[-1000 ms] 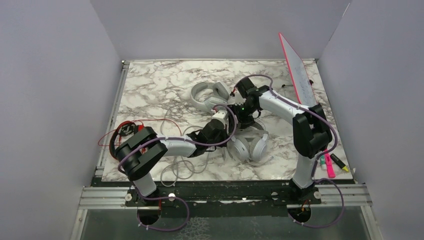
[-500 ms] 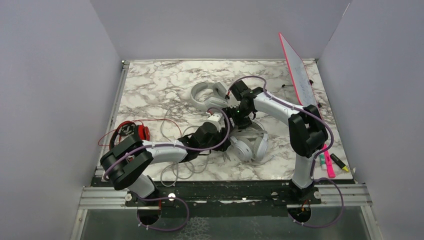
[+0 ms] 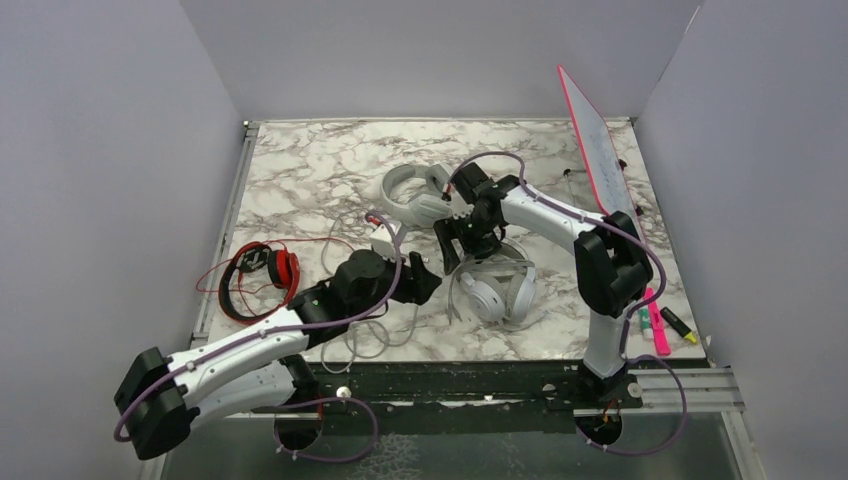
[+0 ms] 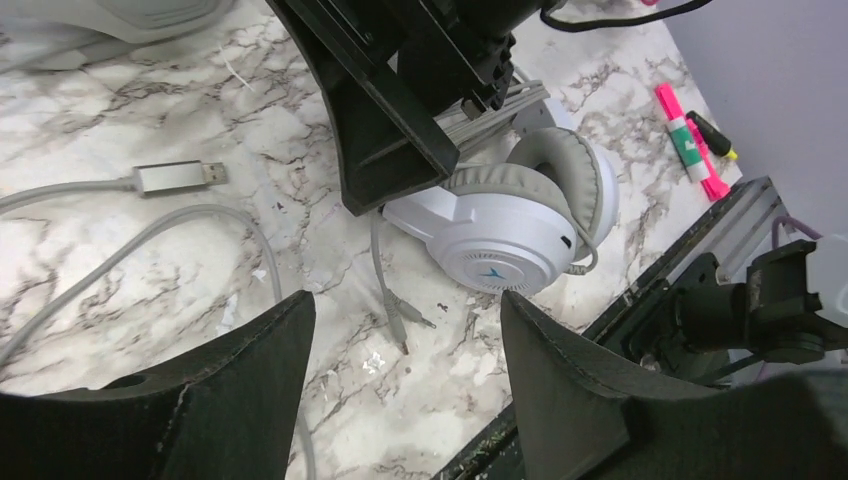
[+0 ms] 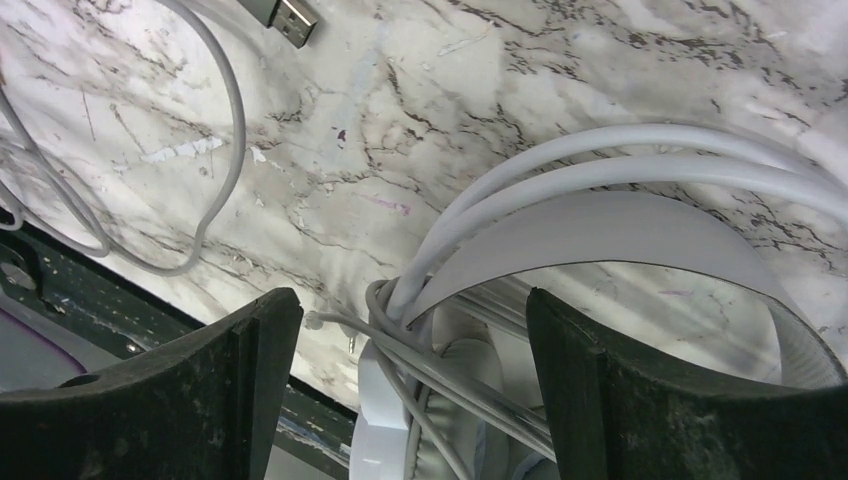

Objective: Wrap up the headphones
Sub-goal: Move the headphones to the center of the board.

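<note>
The white-silver headphones [image 3: 495, 290] lie near the table's front middle, with grey cable wound round the headband [image 5: 600, 230]. My right gripper [image 3: 452, 245] hangs open just above their left end; cable and headband [image 5: 470, 330] pass between its fingers untouched. My left gripper [image 3: 428, 278] stands open to their left above bare marble, nothing in it. Two cable plugs [image 4: 400, 325] lie ahead of its fingers beside the white earcup [image 4: 500, 225]. The light grey headphones [image 3: 410, 195] lie behind. The red-and-black headphones [image 3: 262, 272] rest at the left edge.
Loose grey cable [image 3: 360, 335] loops by the front edge, ending in a USB plug [image 4: 180, 177]. A pink-edged whiteboard [image 3: 598, 150] leans at the back right. Highlighters [image 3: 660, 330] lie at the front right. The black front rail [image 4: 640, 300] runs close to the headphones.
My left gripper went from shut to open and its arm drew back to the left, away from the white-silver headphones. My right gripper stayed nearly in place and spread wider.
</note>
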Robot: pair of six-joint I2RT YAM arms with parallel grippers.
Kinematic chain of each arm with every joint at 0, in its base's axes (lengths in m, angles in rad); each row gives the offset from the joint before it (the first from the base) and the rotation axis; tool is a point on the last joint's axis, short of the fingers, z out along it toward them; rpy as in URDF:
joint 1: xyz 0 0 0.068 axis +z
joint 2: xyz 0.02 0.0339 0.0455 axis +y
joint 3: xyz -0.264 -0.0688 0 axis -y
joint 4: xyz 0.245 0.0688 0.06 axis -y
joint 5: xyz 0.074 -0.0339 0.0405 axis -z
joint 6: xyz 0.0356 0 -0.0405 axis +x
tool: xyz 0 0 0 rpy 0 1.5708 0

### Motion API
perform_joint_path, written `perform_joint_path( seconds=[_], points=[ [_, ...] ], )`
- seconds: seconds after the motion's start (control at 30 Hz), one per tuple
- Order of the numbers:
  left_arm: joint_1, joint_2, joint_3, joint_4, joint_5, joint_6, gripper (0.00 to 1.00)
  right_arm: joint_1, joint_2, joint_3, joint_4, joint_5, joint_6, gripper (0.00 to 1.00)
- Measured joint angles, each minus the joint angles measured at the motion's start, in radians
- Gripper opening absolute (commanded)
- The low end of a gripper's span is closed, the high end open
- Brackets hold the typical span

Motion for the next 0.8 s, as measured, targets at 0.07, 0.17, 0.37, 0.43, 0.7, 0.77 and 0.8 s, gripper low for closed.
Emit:
perform_joint_path(
  seconds=[0.07, 0.17, 0.37, 0.43, 0.7, 0.77, 0.8],
  points=[
    [0.000, -0.076, -0.001, -0.051, -0.017, 0.000, 0.69, 0.008, 0.001, 0.000, -0.002, 0.001, -0.006, 0.88],
    [0.001, -0.163, -0.011, -0.113, -0.042, -0.005, 0.70, 0.023, 0.007, 0.000, -0.008, 0.018, -0.019, 0.84],
    [0.001, -0.262, -0.031, -0.200, -0.087, -0.013, 0.70, 0.051, 0.036, 0.000, -0.026, 0.100, -0.039, 0.74],
    [0.001, -0.267, -0.031, -0.223, -0.099, -0.011, 0.70, 0.058, 0.045, 0.000, -0.026, 0.120, -0.046, 0.68],
    [0.001, -0.273, -0.024, -0.277, -0.119, -0.006, 0.70, 0.069, 0.058, -0.013, -0.024, 0.179, -0.068, 0.30],
    [0.001, -0.282, -0.023, -0.277, -0.121, -0.005, 0.70, 0.071, 0.055, -0.028, -0.028, 0.199, -0.064, 0.29],
    [0.001, -0.285, -0.020, -0.277, -0.121, -0.003, 0.70, 0.072, 0.053, -0.040, -0.030, 0.216, -0.068, 0.28]
  ],
)
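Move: The coiled cable around the left end of the white headphones' headband lies some 2 cm right of the right hand, 1 cm back and about 4 cm below it; the headphones' middle is about 8 cm right and 4 cm back. On the table, the USB plug sits roughly 9 cm to this hand's left and 2 cm ahead. From the left hand, the coil is about 5 cm ahead, 8 cm right and 13 cm below. The right fingers close around the cable coil and the headband end beside it, starting wide open. The hand sinks about 4 cm onto them while the wrist tips some 15 degrees to point more nearly straight down, then carries on to the right. The left hand, empty and open, withdraws about 5 cm to its left, away from the headphones. ##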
